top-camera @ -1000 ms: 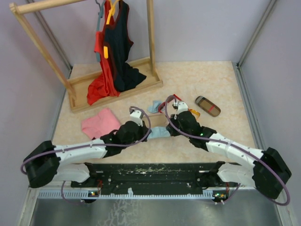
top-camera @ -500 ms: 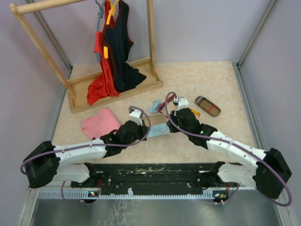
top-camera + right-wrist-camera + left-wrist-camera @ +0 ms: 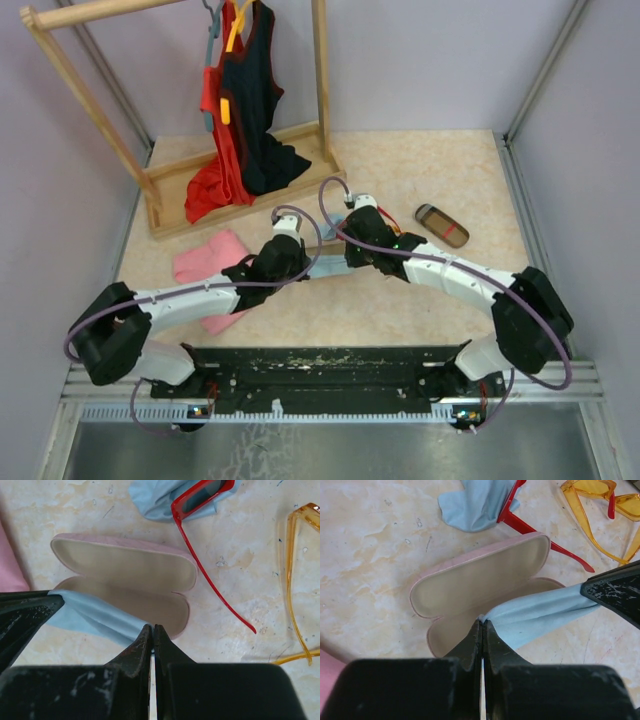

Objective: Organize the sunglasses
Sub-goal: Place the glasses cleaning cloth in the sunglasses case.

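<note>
Red-framed sunglasses (image 3: 202, 497) lie partly on a light blue cloth (image 3: 152, 497) beyond an open pink case (image 3: 125, 572). Orange-yellow sunglasses (image 3: 295, 580) rest to their right on the table. A second light blue cloth (image 3: 540, 612) is stretched between both grippers, just above the near half of the open pink case (image 3: 480, 580). My left gripper (image 3: 483, 623) is shut on one corner of it, and my right gripper (image 3: 152, 628) is shut on the other. In the top view the two grippers (image 3: 300, 262) (image 3: 350, 258) face each other mid-table, hiding most of the case.
A brown case with a red stripe (image 3: 441, 225) lies shut to the right. A pink garment (image 3: 205, 260) lies partly under the left arm. A wooden clothes rack (image 3: 245, 185) with red and black tops stands at the back left.
Both arms have reached farther from their bases, the right one swinging left. The blue cloth held between them has travelled along, to the open pink case.
</note>
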Motion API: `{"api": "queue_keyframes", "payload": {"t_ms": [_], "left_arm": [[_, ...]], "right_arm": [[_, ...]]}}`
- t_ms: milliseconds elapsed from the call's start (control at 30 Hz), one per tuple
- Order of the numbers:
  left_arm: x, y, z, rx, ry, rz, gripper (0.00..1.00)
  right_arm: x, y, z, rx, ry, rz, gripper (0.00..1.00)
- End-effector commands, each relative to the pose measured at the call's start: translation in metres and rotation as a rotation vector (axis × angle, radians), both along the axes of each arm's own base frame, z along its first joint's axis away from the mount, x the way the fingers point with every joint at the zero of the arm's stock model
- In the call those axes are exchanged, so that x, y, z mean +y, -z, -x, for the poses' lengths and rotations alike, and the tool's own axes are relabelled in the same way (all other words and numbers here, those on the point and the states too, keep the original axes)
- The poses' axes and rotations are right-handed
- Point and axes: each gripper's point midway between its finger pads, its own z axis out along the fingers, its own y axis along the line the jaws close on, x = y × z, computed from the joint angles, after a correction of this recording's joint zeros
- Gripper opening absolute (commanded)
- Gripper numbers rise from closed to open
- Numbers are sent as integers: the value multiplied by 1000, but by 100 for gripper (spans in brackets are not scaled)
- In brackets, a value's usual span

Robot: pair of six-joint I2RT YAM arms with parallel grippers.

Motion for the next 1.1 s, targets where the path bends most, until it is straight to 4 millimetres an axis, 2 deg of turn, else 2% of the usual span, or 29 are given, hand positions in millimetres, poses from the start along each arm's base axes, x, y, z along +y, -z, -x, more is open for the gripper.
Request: {"api": "queue_keyframes", "payload": {"t_ms": [0,300,667,1067], "left_arm": [[-4,-1,-9,11,17,-6,0],[2,14,-16,38,7,-32,0],[9,20,-24,33,-14,-52,0],[10,21,-34,-42,-6,-60,0]], "right_arm": [[12,-15,-21,-12,-13,-12,0],[16,-3,-36,12,-14,6,0],[17,10,-46,22,-9,25,0],[23,16,-61,-60,3,-22,0]]}}
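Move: Held over it by both hands, the cloth is bound for the open sunglasses case, whose middle lies about 5 cm ahead, 6 cm right and 5 cm below the left hand, and some 4 cm ahead, 6 cm left and 6 cm below the right. From the right hand, a second blue cloth is roughly 14 cm ahead, 6 cm left, and the red sunglasses 13 cm ahead, 4 cm right. The pink cloth sits about 22 cm left of the left hand, level with it. Both shut grippers keep the blue cloth pinched at its two ends and carry it forward and down over the open case, the right about 4 cm forward, the left some 2.5 cm. Each sinks nearly 3 cm, then starts to ease up slightly at the end while still going forward; both drift a little left, wrists almost unturned. ##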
